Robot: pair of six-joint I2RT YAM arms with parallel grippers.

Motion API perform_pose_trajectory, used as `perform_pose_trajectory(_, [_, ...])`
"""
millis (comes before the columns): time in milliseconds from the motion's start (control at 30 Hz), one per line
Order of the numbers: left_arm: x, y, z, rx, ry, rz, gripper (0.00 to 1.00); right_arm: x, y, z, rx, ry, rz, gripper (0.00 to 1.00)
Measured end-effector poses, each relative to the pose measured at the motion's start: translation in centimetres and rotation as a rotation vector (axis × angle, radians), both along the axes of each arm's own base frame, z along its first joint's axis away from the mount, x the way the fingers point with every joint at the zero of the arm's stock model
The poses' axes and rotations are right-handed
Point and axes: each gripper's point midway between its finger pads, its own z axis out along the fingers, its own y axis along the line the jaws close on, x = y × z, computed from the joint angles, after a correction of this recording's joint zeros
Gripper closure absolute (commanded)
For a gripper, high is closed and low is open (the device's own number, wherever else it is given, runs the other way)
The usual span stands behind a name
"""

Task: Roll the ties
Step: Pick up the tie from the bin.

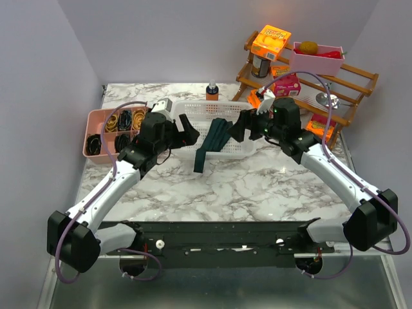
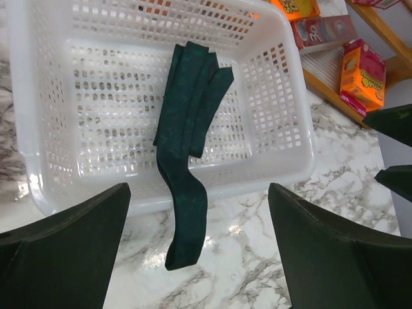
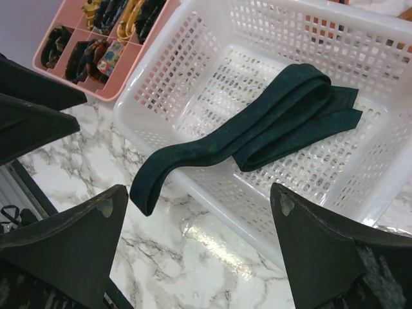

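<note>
The dark teal tie (image 1: 212,140) lies folded in the white basket (image 1: 193,109), with one end hanging over the near rim onto the marble. It shows in the left wrist view (image 2: 190,135) and in the right wrist view (image 3: 257,129). My left gripper (image 1: 185,132) is open and empty at the basket's left side, its fingers (image 2: 71,251) wide apart. My right gripper (image 1: 239,129) is open and empty at the basket's right side, its fingers (image 3: 322,251) wide apart. Neither touches the tie.
A pink divided tray (image 1: 92,132) with rolled ties stands at the left. A wooden rack (image 1: 351,84) with boxes and a pink bin stands at the back right. A small bottle (image 1: 212,90) stands behind the basket.
</note>
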Motion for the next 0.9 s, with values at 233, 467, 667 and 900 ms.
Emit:
perform_pose_trajectory(233, [-3.2, -0.3, -6.3, -0.089, 0.165, -0.012, 0.01, -0.7, 0.4, -0.2, -0.004, -0.001, 0.019, 0.0])
perform_pose_trajectory(467, [-7.4, -0.8, -11.6, -0.245, 0.295, -0.038, 0.01, -1.4, 0.5, -1.7, -0.022, 0.025, 0.03, 0.0])
perform_pose_trajectory(667, [-8.2, -1.2, -10.9, -0.358, 0.234, -0.055, 0.01, -1.9, 0.4, -3.0, -0.036, 0.047, 0.036, 0.0])
perform_pose_trajectory(900, [-8.5, -1.7, -12.1, -0.421, 0.212, -0.08, 0.05, -2.1, 0.3, -3.6, -0.046, 0.051, 0.039, 0.0])
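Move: The tie's hanging end, draped over the bin's near rim, lies about 6 cm back, 3 cm to the right and 13 cm below the left hand. From that hand the tie's folded part is some 7 cm ahead, 9 cm right and 18 cm below; the pink tray is about 8 cm ahead, 27 cm left and 20 cm below. From the right hand the hanging end is roughly 7 cm back, 13 cm left and 13 cm below. No clear contact yet: the left hand heads for the tie's hanging end, dropping about 12 cm while drawing back some 8 cm to in front of the bin's near rim, with most of the travel early on. Its wrist rolls left side down and tips a little downward, fingers still wide open around the level of the tie's end. The open right hand eases down about 4 cm and slightly back. ##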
